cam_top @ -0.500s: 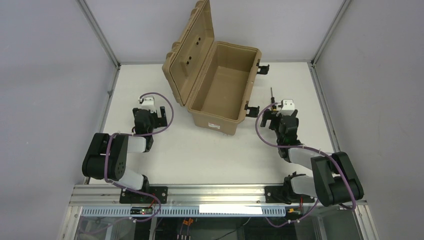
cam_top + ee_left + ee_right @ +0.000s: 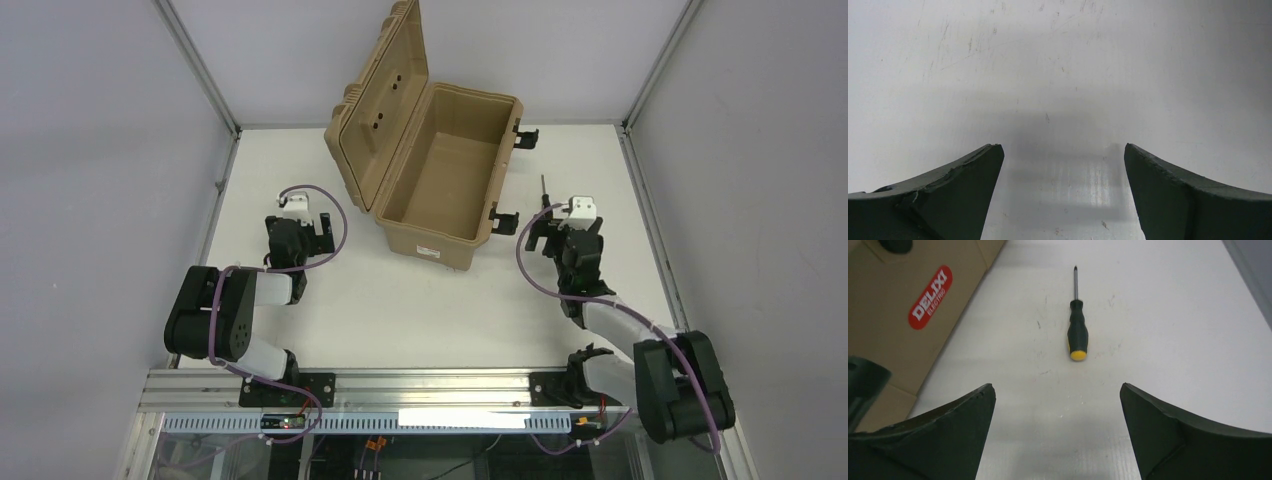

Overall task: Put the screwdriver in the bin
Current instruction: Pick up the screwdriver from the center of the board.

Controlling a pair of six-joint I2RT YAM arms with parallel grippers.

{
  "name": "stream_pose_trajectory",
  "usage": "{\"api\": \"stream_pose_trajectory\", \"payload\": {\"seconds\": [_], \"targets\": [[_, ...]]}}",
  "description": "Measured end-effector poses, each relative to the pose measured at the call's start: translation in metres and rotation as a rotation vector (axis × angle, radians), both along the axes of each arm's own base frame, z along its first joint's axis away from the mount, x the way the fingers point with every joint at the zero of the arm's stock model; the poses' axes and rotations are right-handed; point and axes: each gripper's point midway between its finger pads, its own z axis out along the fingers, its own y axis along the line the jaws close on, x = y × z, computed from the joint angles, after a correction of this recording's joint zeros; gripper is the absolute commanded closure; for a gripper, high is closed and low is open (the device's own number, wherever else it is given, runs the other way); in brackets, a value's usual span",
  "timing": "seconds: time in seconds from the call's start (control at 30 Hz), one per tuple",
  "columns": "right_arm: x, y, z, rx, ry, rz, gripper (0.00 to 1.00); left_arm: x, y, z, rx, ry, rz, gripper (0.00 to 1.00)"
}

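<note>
The screwdriver (image 2: 1077, 330), with a black handle, a yellow butt and a thin dark shaft, lies on the white table to the right of the bin, tip pointing away from me. In the top view (image 2: 543, 187) only its shaft shows clearly, just beyond my right gripper (image 2: 548, 222). My right gripper (image 2: 1057, 387) is open and empty, low over the table, a short way short of the handle's yellow end. The bin (image 2: 430, 240), a tan case, stands open at the middle back with its lid (image 2: 385, 90) raised. My left gripper (image 2: 305, 228) is open and empty over bare table (image 2: 1063, 150).
The bin's tan side wall (image 2: 893, 340) with a red label (image 2: 930, 297) is close on my right gripper's left. Black latches (image 2: 526, 136) stick out from the bin's right side. Metal frame posts and grey walls bound the table.
My right gripper has moved a little forward and to the right, towards the screwdriver. The left arm, bin and screwdriver have not moved.
</note>
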Motion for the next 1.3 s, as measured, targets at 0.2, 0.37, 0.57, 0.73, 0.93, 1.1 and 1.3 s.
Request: {"api": "stream_pose_trajectory", "payload": {"seconds": [0.2, 0.37, 0.57, 0.73, 0.93, 1.1, 1.3], "targets": [[0.004, -0.004, 0.056, -0.003, -0.054, -0.02, 0.01, 0.0, 0.0, 0.0, 0.0, 0.0, 0.0, 0.01], [0.004, -0.007, 0.119, 0.002, -0.112, -0.04, 0.01, 0.0, 0.0, 0.0, 0.0, 0.0, 0.0, 0.01], [0.0, -0.012, 0.179, -0.011, -0.127, -0.057, 0.01, 0.0, 0.0, 0.0, 0.0, 0.0, 0.0, 0.01], [-0.008, -0.016, 0.228, -0.03, -0.131, -0.058, 0.01, 0.0, 0.0, 0.0, 0.0, 0.0, 0.0, 0.01], [-0.016, -0.019, 0.286, -0.039, -0.157, -0.065, 0.01, 0.0, 0.0, 0.0, 0.0, 0.0, 0.0, 0.01], [-0.021, -0.021, 0.317, -0.041, -0.159, -0.069, 0.01, 0.0, 0.0, 0.0, 0.0, 0.0, 0.0, 0.01], [-0.023, -0.023, 0.325, -0.053, -0.115, -0.077, 0.01, 0.0, 0.0, 0.0, 0.0, 0.0, 0.0, 0.01]]}}
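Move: The screwdriver lies on the board about 12 cm ahead of the right hand, roughly 1 cm to its right and 9 cm below. The tan bin's middle is some 25 cm to this hand's left, about 15 cm ahead and roughly level; its near latch sticks out around 14 cm to the hand's left, level with it fore and aft and in height. From the left hand, the screwdriver is some 55 cm to the right, about 8 cm ahead and 5 cm below. Almost straight up, the right hand climbs some 32 cm from beside the bin's near latch and away from the screwdriver, quickly at first and easing nearly to a stop high above the board. Its fingers stay wide open and empty, tilting up a little, by under 10 degrees. ##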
